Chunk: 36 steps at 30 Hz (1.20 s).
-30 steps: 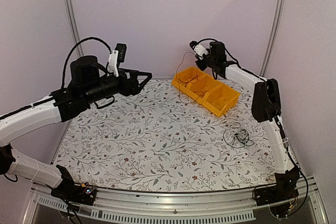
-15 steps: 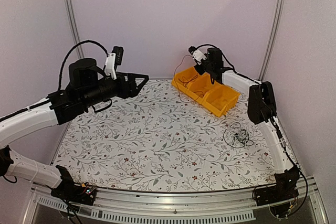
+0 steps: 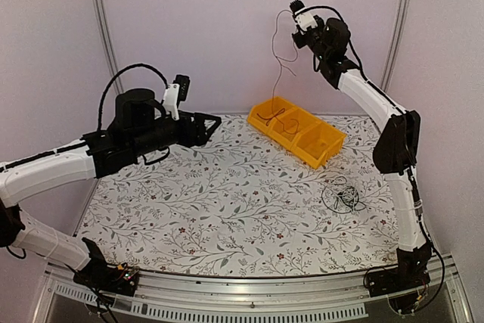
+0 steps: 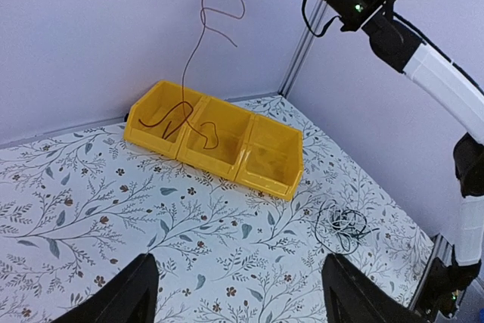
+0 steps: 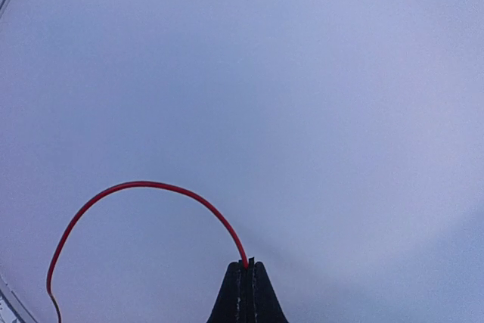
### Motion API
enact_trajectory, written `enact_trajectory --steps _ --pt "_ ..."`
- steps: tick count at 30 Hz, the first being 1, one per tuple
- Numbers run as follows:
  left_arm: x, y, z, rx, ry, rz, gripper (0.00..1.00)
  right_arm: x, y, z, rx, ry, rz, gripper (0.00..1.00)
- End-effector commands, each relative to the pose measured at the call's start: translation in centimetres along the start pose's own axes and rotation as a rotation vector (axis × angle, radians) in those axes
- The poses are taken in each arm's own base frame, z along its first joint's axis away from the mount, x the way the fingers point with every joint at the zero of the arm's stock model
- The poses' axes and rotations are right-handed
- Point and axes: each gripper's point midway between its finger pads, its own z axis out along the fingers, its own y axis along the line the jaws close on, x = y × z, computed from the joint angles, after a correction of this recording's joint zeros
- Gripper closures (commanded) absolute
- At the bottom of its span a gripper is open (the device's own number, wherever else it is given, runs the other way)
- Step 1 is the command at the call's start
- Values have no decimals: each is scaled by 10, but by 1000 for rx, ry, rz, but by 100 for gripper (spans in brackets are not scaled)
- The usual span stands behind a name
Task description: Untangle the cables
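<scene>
My right gripper (image 3: 293, 7) is raised high over the back of the table, shut on the top end of a thin red-brown cable (image 3: 281, 66). In the right wrist view the cable (image 5: 144, 184) arcs out of the closed fingertips (image 5: 247, 264). It hangs down, and its lower end lies curled in the left compartments of the yellow bin (image 3: 314, 158). The other cables, a small tangle of black and white (image 3: 342, 196), lie on the table in front of the bin. My left gripper (image 3: 214, 120) hovers open and empty over the table's back left, pointing toward the bin.
The yellow three-compartment bin (image 4: 208, 164) stands at the back right, near the corner post (image 3: 395, 28). The table has a floral cover (image 3: 227, 202). The bundle (image 4: 344, 225) lies near the right edge, close to the right arm's lower links (image 3: 404, 209).
My right arm has swung up from just above the bin to high over it, drawing the red-brown cable upward. The left arm has shifted slightly right, jaws still open.
</scene>
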Motion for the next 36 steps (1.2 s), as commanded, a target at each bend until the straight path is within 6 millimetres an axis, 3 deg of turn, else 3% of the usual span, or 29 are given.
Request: enact_trajectory --steps 1,4,8,12,16,21,25,30,31,33,36 --pt "-13 -14 -3 39 -23 8 23 -74 -39 -10 117 -219 -18 100" --pt "-15 -16 -8 39 -13 -6 23 -100 -44 -17 134 -344 -43 100" --pt "-11 -16 -18 21 21 -21 24 -116 -44 -25 170 -471 -136 100" --pt "-13 -16 -29 5 26 -43 24 -105 -27 -24 150 -521 -233 100" --pt "-7 -19 -36 -6 42 -69 25 -52 -1 -10 112 -473 -295 100" --pt "0 -25 -36 -7 60 -84 25 34 38 9 34 -311 -271 100" --pt "9 -24 -20 -19 73 -47 24 84 68 14 -64 -154 -225 100" --pt "15 -37 3 50 85 -34 23 145 101 8 -135 43 -253 100" --pt "17 -39 6 60 87 -39 24 149 100 7 -129 66 -254 96" --pt "18 -42 11 77 77 -48 24 157 102 2 -157 110 -233 77" --pt "18 -45 13 96 53 -50 24 153 105 -6 -216 139 -204 50"
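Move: My closed right hand holds the red cable up high; the bin's left compartment lies about 9 cm ahead, 5 cm left and some 40 cm below it. At that same depth, the middle compartment is roughly 2 cm ahead and 4 cm right, the right compartment 7 cm back and 12 cm right. From my open left hand, the left compartment is about 40 cm ahead, 15 cm right and 25 cm down. I whip the red cable with my right hand: first on up about 11 cm and back 6, tipping the fingers up some 30 degrees, then sweeping down about 30 cm and forward 12 towards the left compartment, fingertips tilting down again. Near the end, still descending, I open the right fingers about a third. My left hand eases back, then down and right a few centimetres, staying open. ##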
